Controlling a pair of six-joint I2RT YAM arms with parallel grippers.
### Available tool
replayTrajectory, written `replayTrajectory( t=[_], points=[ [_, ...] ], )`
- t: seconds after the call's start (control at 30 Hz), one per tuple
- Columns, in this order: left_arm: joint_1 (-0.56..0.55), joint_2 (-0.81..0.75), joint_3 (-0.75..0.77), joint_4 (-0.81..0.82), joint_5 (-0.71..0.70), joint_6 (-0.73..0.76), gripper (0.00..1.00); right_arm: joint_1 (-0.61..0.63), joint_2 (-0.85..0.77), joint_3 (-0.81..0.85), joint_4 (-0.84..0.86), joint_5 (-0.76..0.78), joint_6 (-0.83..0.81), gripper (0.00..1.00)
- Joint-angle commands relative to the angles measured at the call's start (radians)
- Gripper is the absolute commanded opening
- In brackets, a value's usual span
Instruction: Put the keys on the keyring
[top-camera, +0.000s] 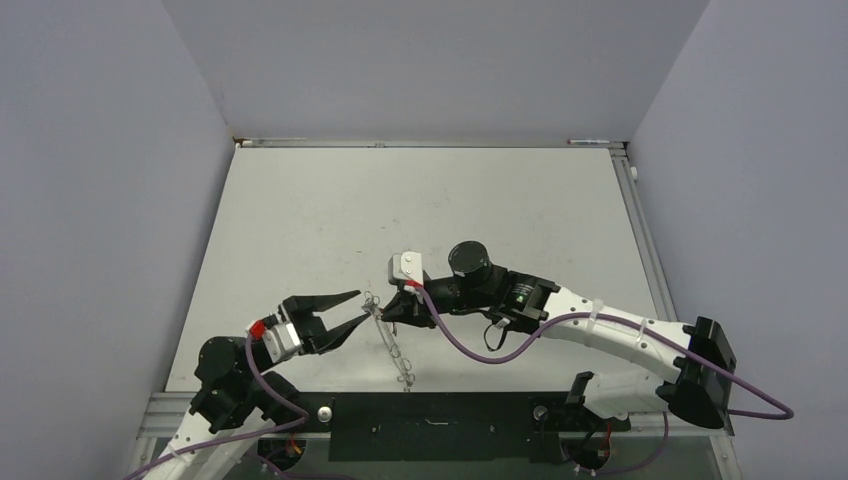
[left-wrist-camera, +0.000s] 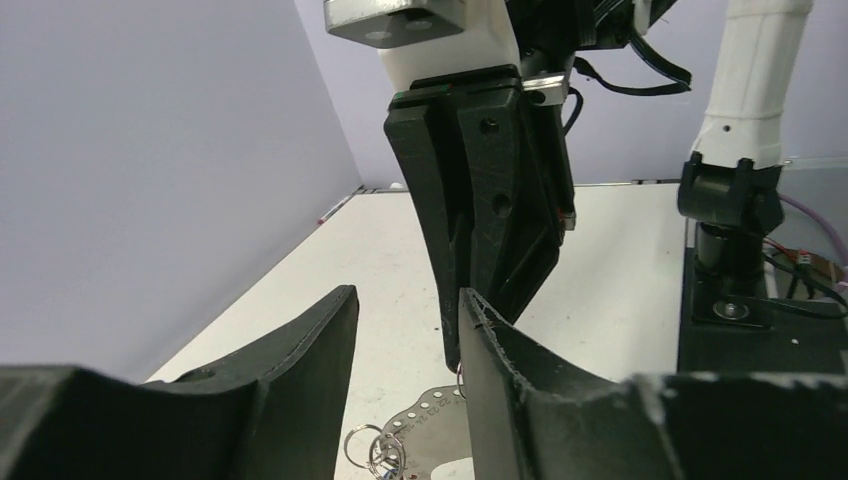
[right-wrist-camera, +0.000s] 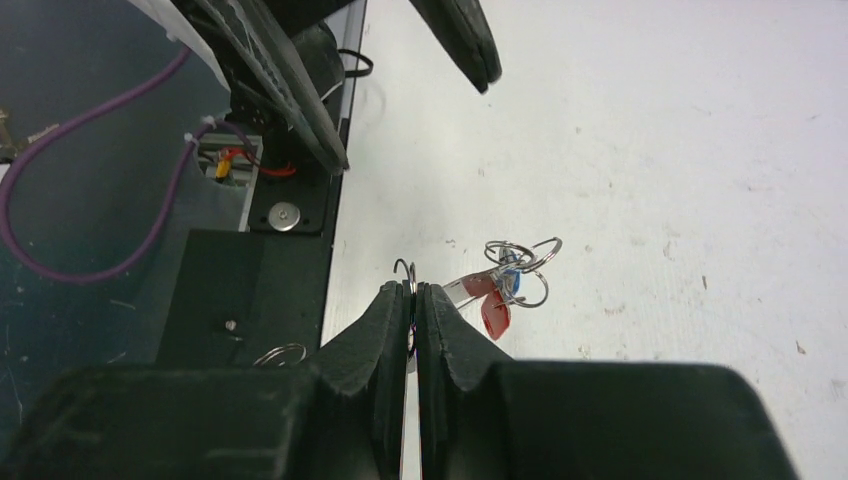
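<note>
My right gripper (right-wrist-camera: 413, 288) is shut on a thin silver keyring (right-wrist-camera: 404, 268); only an arc of it shows above the fingertips. Just beyond hang the keys (right-wrist-camera: 497, 300), a red head and a blue head bunched with small silver rings above the table. A black key does not show. My left gripper (left-wrist-camera: 408, 300) stands open, its fingers on either side of the right gripper's tips (left-wrist-camera: 455, 345), holding nothing. From above, the left gripper (top-camera: 362, 306) and the right gripper (top-camera: 386, 312) meet over the keys (top-camera: 372, 300).
A flat metal plate (left-wrist-camera: 440, 415) with numbered holes hangs under the grippers and reaches toward the near edge (top-camera: 393, 347). A silver ring (right-wrist-camera: 280, 353) of the held bunch hangs in front of the black base strip (top-camera: 430, 425). Purple cables trail from both arms.
</note>
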Motion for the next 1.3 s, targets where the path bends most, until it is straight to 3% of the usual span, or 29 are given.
replayTrajectory(
  t=[0.0,0.1,0.43,0.63,0.87,1.27],
  points=[
    [0.002,0.031,0.06,0.009,0.109,0.012,0.36,0.008,-0.085,0.062,-0.082,0.029,-0.078,0.05],
    [-0.002,0.072,0.082,-0.021,0.18,0.025,0.31,0.011,-0.102,0.073,-0.126,0.043,-0.092,0.05],
    [-0.047,0.23,0.109,-0.062,0.261,0.041,0.31,0.089,-0.132,0.137,-0.283,0.169,-0.154,0.05],
    [-0.054,0.274,0.106,-0.043,0.289,0.013,0.31,0.104,-0.136,0.139,-0.29,0.193,-0.157,0.05],
    [-0.064,0.3,0.103,-0.045,0.305,0.014,0.2,0.113,-0.142,0.142,-0.284,0.195,-0.157,0.05],
    [-0.067,0.335,0.094,-0.028,0.301,-0.014,0.18,0.126,-0.138,0.147,-0.273,0.184,-0.157,0.05]
  ],
)
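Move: The wire ring already pinched in the right gripper's fingertips lies some 3 cm to the right of the left gripper, about 1 cm back and 6 cm below. The metal plate hangs there, its middle roughly 4 cm back of the ring, 1 cm to its right and 3 cm lower. The bunch with the red and blue tags is about 2 cm forward of the ring, 2 cm to its left and 3 cm lower. Bring the left gripper down and right, about 5 cm each way, after easing back 2 cm at the start, turning it some 20 degrees clockwise and tipping its raised fingers towards level. Narrow the fingers without shutting them, one each side of the ring. Keep the right gripper's pinch, shift it right and back, then hold it nearly still. ##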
